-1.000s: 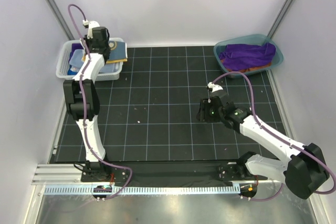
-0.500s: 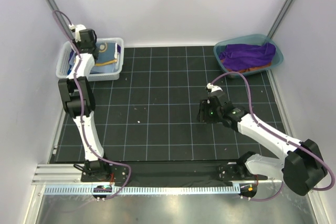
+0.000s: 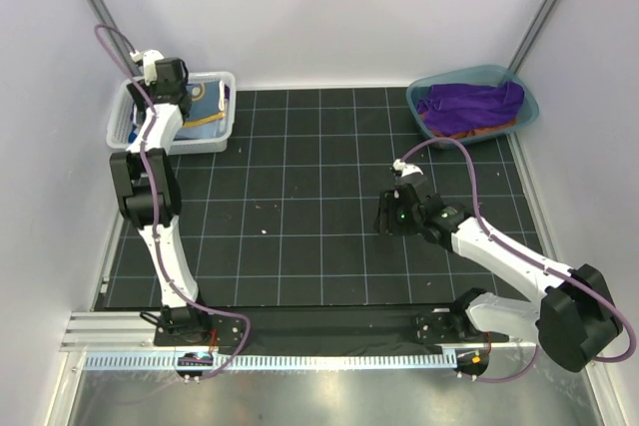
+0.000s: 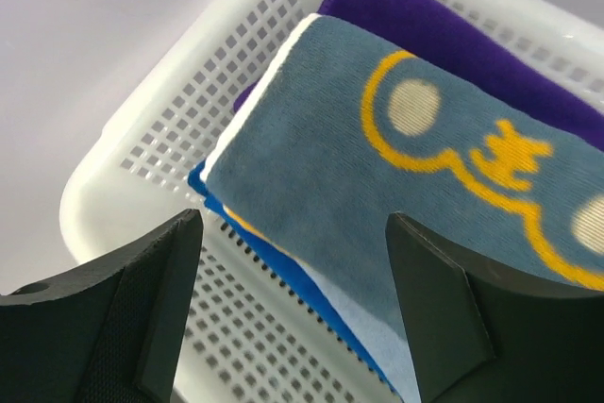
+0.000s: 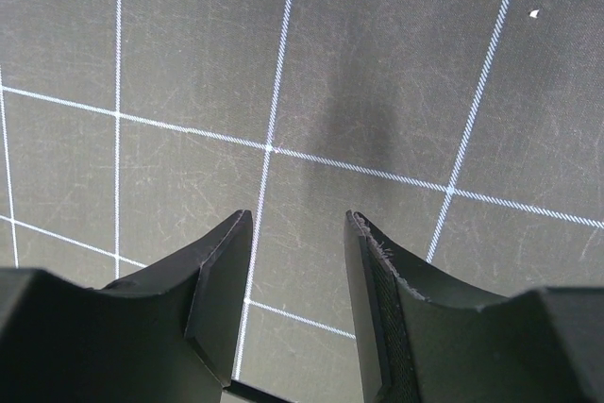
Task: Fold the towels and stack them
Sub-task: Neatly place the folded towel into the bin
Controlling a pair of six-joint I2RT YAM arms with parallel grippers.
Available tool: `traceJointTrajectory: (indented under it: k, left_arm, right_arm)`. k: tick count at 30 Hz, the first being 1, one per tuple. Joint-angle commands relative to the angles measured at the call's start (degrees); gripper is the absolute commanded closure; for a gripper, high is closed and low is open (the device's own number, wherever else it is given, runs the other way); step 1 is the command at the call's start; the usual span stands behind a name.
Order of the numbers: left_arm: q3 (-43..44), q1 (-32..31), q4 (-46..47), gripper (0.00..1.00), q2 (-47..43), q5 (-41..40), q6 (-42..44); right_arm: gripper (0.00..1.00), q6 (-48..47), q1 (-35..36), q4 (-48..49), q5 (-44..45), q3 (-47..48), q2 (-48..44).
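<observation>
A stack of folded towels lies in the white mesh basket [image 3: 126, 117] at the back left. On top is a grey-blue towel with yellow print [image 4: 396, 186], [image 3: 203, 100]; under it lie a blue one [image 4: 283, 271] and a deep purple one [image 4: 453, 35]. My left gripper [image 4: 294, 280] is open and empty just above the near end of the stack; in the top view it [image 3: 160, 77] hangs over the basket. A crumpled purple towel [image 3: 469, 104] lies on an orange one in the teal tub [image 3: 531, 107]. My right gripper [image 3: 384, 214], [image 5: 297, 261] is open and empty over the black mat.
The black gridded mat [image 3: 300, 197] covers the table between basket and tub. White walls close the back and both sides. A metal rail [image 3: 300, 358] runs along the near edge by the arm bases.
My left gripper has moved left and back over the basket, off the towel stack. My right gripper has shifted slightly left and stays open over the mat.
</observation>
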Motion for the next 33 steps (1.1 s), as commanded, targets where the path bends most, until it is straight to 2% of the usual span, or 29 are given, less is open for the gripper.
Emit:
traceJointTrajectory:
  k: [1, 6, 13, 17, 21, 23, 24, 27, 28, 31, 33]
  left_arm:
    - [-1.38, -3.11, 4.25, 0.18, -7.68, -0.5, -2.57]
    - [-7.53, -8.3, 4.87, 0.18, -12.33, 2.74, -6.78]
    - [-21.41, -15.59, 3.03, 0.18, -24.19, 8.35, -16.36]
    - [-29.23, -20.95, 0.74, 0.18, -35.41, 12.5, -20.5]
    - [-36.0, -32.7, -4.61, 0.18, -44.04, 11.01, -21.73]
    - [-38.03, -36.76, -7.51, 0.18, -48.44, 10.4, -22.7]
    - [-39.43, -41.74, -8.65, 0.18, -49.59, 9.87, -22.97]
    - [-40.06, -49.59, -14.71, 0.17, -52.85, 5.84, -23.14]
    - [-39.63, -54.14, -16.38, 0.17, -53.47, 5.13, -23.14]
    - [-39.44, -59.09, -22.63, 0.17, -56.19, 4.59, -24.46]
    - [-39.97, -60.07, -25.88, 0.17, -58.21, 5.82, -25.08]
  right_arm:
    - [0.48, -0.73, 0.05, 2.72, 0.15, -0.14, -1.47]
    - [0.46, -0.72, 0.05, 2.37, 1.99, -0.05, -3.31]
    - [0.31, -0.73, 0.05, 0.0, 7.44, 0.74, -10.15]
    - [0.21, 0.33, -0.03, -0.88, 9.11, 0.83, -13.85]
    - [0.06, 1.03, -0.03, -1.58, 9.91, 1.09, -16.5]
    - [0.03, 1.21, -0.03, -2.63, 10.79, 1.62, -17.28]
    - [0.0, 1.38, -0.03, -2.99, 11.05, 1.97, -17.38]
    - [0.0, 1.12, -0.03, -3.52, 11.05, 2.41, -18.25]
    - [0.0, 1.12, -0.03, -3.69, 11.23, 2.5, -18.26]
    - [0.0, 1.12, 0.05, -5.53, 12.19, 3.46, -17.47]
    - [0.0, 1.47, -0.03, -6.15, 13.16, 3.38, -17.64]
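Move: The folded blue-grey towel already lies on the stack in the white bin, its middle about 9 cm to the left hand's right, 3 cm ahead and 9 cm below the open fingers; the bin's middle is some 7 cm right, 2 cm ahead, 12 cm down. From the right hand, the purple towel in the tub lies roughly 35 cm ahead and 22 cm right, about 2 cm lower. Rightward and back in one quick sweep, the left hand leaves the bin empty and wide open, crossing above the folded towel to bare mat some 50 cm off, rising about 8 cm and swinging clockwise as it goes. Meanwhile the right hand lifts about 7 cm and drifts slightly right over the mat, its fingers tipping more outward and spreading from half to fully open. ##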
